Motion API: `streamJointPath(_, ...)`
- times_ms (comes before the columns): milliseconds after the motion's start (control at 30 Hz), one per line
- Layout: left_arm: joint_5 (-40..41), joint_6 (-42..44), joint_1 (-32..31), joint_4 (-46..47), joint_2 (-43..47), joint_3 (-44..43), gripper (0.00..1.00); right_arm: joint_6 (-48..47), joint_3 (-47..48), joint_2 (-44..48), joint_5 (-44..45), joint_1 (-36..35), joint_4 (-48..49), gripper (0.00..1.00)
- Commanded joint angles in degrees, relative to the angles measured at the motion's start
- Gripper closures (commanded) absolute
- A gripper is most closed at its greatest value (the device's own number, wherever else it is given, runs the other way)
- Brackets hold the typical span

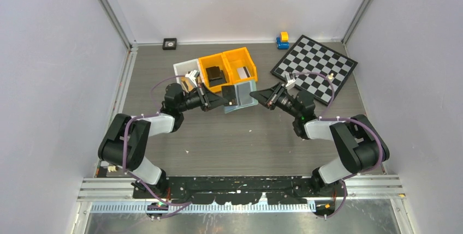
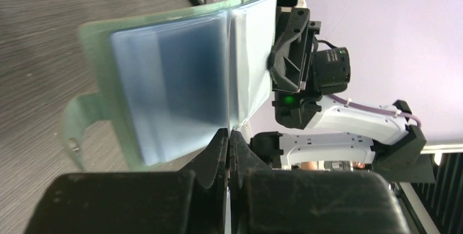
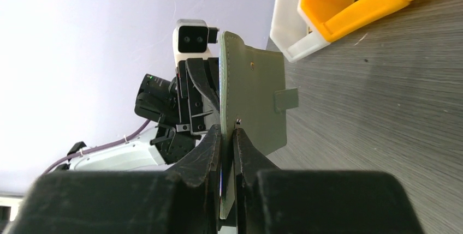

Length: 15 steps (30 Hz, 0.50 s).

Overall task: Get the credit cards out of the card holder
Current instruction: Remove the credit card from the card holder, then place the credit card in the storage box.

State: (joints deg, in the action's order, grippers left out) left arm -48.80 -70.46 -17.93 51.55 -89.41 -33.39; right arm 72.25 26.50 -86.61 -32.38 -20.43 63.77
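Observation:
The pale green card holder (image 1: 244, 95) hangs open above the table's middle, held between both arms. In the left wrist view its glossy light-blue sleeves (image 2: 164, 81) fan out, and my left gripper (image 2: 229, 133) is shut on a thin sheet edge at their fold. Whether that edge is a sleeve or a card I cannot tell. My right gripper (image 3: 228, 130) is shut on the green outer cover (image 3: 251, 97), whose strap tab sticks down toward the table. From above, the left gripper (image 1: 226, 102) and right gripper (image 1: 256, 96) face each other across the holder. A dark card shows in the holder's left half from above, and a white card lies in the right orange bin.
Two orange bins (image 1: 226, 67) and a white bin (image 1: 184, 70) stand just behind the holder. A black-and-white checkerboard (image 1: 315, 67) lies at the back right, with a blue and yellow toy (image 1: 282, 40) beside it. A small black square (image 1: 170, 43) sits at the back wall.

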Motion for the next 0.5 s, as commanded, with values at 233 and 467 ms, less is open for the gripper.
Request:
streamJointPath(233, 6.34, 12.65, 1.06, -19.90, 4.69, -3.16, 1.00, 0.95, -5.41, 8.36, 5.93, 7.71, 1.11, 1.00)
streamJointPath(467, 15.45, 22.17, 1.13, -36.57, 4.36, -11.33, 1.00, -4.36, -6.52, 16.71, 10.40, 9.69, -11.44, 1.00)
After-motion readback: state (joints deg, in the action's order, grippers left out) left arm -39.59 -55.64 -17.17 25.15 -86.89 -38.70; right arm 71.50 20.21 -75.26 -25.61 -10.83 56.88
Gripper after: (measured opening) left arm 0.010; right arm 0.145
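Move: The left gripper already pinches the black card, whose middle is about 2 cm ahead and 2 cm to the right of that hand, roughly level. The open card holder's middle is some 5 cm to its right and 2 cm ahead; the orange box is about 20 cm ahead and 16 cm lower. From the right gripper, which grips the holder, the holder's middle is about 4 cm left and 1 cm back, the card 6 cm left and 1 cm back. Draw the two grippers apart: sweep the right one about 8 cm to the right, edging a little forward and turning some 15 degrees clockwise, with the holder kept in its grip. Meanwhile lower the left gripper about 4 cm, drifting left and, late on, forward, fingertips tipping down, fingers kept shut on the black card. ##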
